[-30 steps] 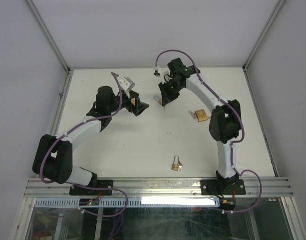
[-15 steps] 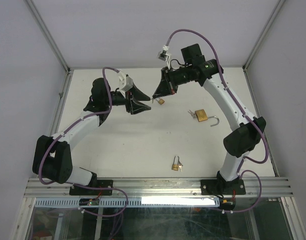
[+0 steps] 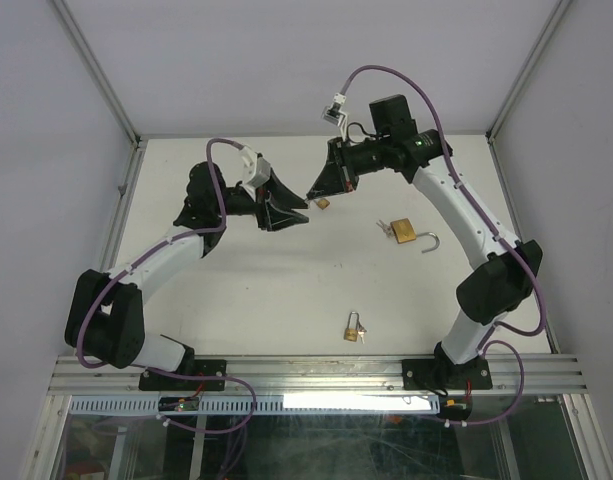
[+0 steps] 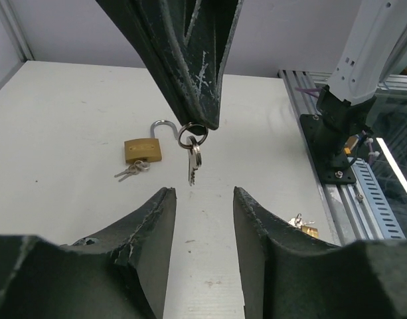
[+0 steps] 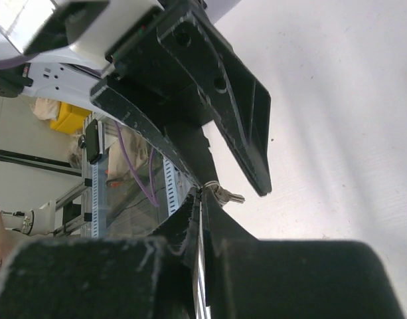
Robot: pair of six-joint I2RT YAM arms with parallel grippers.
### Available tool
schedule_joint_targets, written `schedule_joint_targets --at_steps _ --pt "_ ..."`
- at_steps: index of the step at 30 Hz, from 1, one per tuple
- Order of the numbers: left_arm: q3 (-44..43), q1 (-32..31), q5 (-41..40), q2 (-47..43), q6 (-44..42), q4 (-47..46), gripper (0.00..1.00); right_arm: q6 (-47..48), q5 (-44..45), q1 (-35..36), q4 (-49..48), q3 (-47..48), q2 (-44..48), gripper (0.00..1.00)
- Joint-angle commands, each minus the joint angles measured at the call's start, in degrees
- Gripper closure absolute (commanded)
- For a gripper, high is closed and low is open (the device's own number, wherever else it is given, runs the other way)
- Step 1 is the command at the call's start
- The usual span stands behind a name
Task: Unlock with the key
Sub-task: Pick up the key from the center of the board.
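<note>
My right gripper [image 3: 308, 193] is shut on a key ring, and a silver key [image 4: 192, 161] hangs from its tips above the table. In the right wrist view the key [image 5: 224, 195] sticks out just past my shut fingers. My left gripper [image 3: 296, 212] faces it from the left with its jaws partly open. Only bare table shows between the left fingers [image 4: 153, 219]. The key hangs just beyond them. A small brass piece [image 3: 322, 202] shows beside the right gripper's tip; I cannot tell what it is. A brass padlock [image 3: 406, 235] with its shackle swung open lies further right.
A bunch of keys [image 4: 131, 171] lies against the open padlock [image 4: 143, 149]. A second small padlock [image 3: 353, 328] with keys lies near the front rail. The right arm's base [image 4: 336, 143] stands on the rail. White walls close the table at left, back and right.
The right arm has lifted off the table and stretched toward the left arm, carrying the key. The left gripper's jaws have narrowed, and its wrist has turned to face the key.
</note>
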State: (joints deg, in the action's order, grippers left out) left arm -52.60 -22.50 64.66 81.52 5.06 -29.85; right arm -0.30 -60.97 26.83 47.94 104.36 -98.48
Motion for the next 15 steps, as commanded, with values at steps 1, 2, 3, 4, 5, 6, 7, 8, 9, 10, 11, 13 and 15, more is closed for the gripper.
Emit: schedule_joint_targets --at_steps 1,2,3,4,5,6,7,8,9,10,11,13,15 --pt "-0.05 -1.35 0.05 -1.27 -0.30 -5.02 0.65 -4.04 -3.95 -0.15 -7.24 -0.53 4.66 1.00" --pt "0.28 -1.40 -0.36 -1.32 1.09 -7.15 0.70 -4.40 -4.17 -0.19 -7.66 -0.74 4.81 1.00" --pt "0.64 -1.47 -1.25 -1.42 2.66 -9.24 0.72 -4.71 -4.24 -0.19 -8.07 -1.00 4.93 1.00" --pt "1.02 -1.53 -2.09 -1.49 3.84 -10.84 0.72 -5.02 -4.39 -0.18 -8.58 -1.34 5.07 1.00" --pt "1.17 -1.68 -2.44 -1.53 4.45 -11.86 0.73 -5.45 -4.72 -0.13 -9.24 -1.72 5.15 1.00" --pt "1.14 -1.67 -2.53 -1.60 4.94 -12.53 0.75 -5.83 -5.01 -0.16 -9.89 -2.04 5.33 1.00" --pt "1.23 -1.65 -2.56 -1.62 5.67 -13.53 0.81 -6.07 -5.11 -0.15 -10.38 -2.31 5.45 1.00" --pt "1.42 -1.67 -2.61 -1.69 6.83 -14.40 0.88 -6.19 -5.00 -0.24 -10.64 -2.45 5.58 1.00" --pt "1.60 -1.62 -2.68 -1.97 7.41 -15.24 0.96 -6.21 -5.01 -0.30 -10.77 -2.63 5.64 1.00" --pt "1.82 -1.66 -2.54 -2.19 7.56 -15.62 1.00 -6.21 -5.00 -0.38 -10.89 -2.84 5.69 1.00" --pt "2.09 -1.69 -2.33 -2.42 7.75 -15.99 1.00 -6.25 -4.98 -0.50 -10.96 -3.06 5.76 1.00" --pt "2.78 -1.67 -2.12 -2.80 8.58 -16.96 1.00 -6.36 -4.70 -0.68 -10.95 -3.56 5.84 1.00" --pt "3.35 -1.69 -1.88 -3.08 9.01 -17.24 0.93 -6.78 -4.91 -0.79 -11.40 -3.97 5.92 1.00"
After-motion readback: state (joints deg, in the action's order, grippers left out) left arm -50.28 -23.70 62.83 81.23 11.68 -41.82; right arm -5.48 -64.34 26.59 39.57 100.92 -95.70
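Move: The key hangs by its ring from the right fingertips; its middle is about 2 cm to the left hand's right, 1 cm ahead and 1 cm above. From the right hand it lies some 2 cm below and 1 cm to the left, level fore and aft. On the table roughly 27 cm below the left hand, the small padlock sits 20 cm ahead and 4 cm right, the opened padlock 12 cm ahead and 26 cm right. Both hands rise about 2 cm while the left fingers shut on the key's blade and the right keeps its ring. ##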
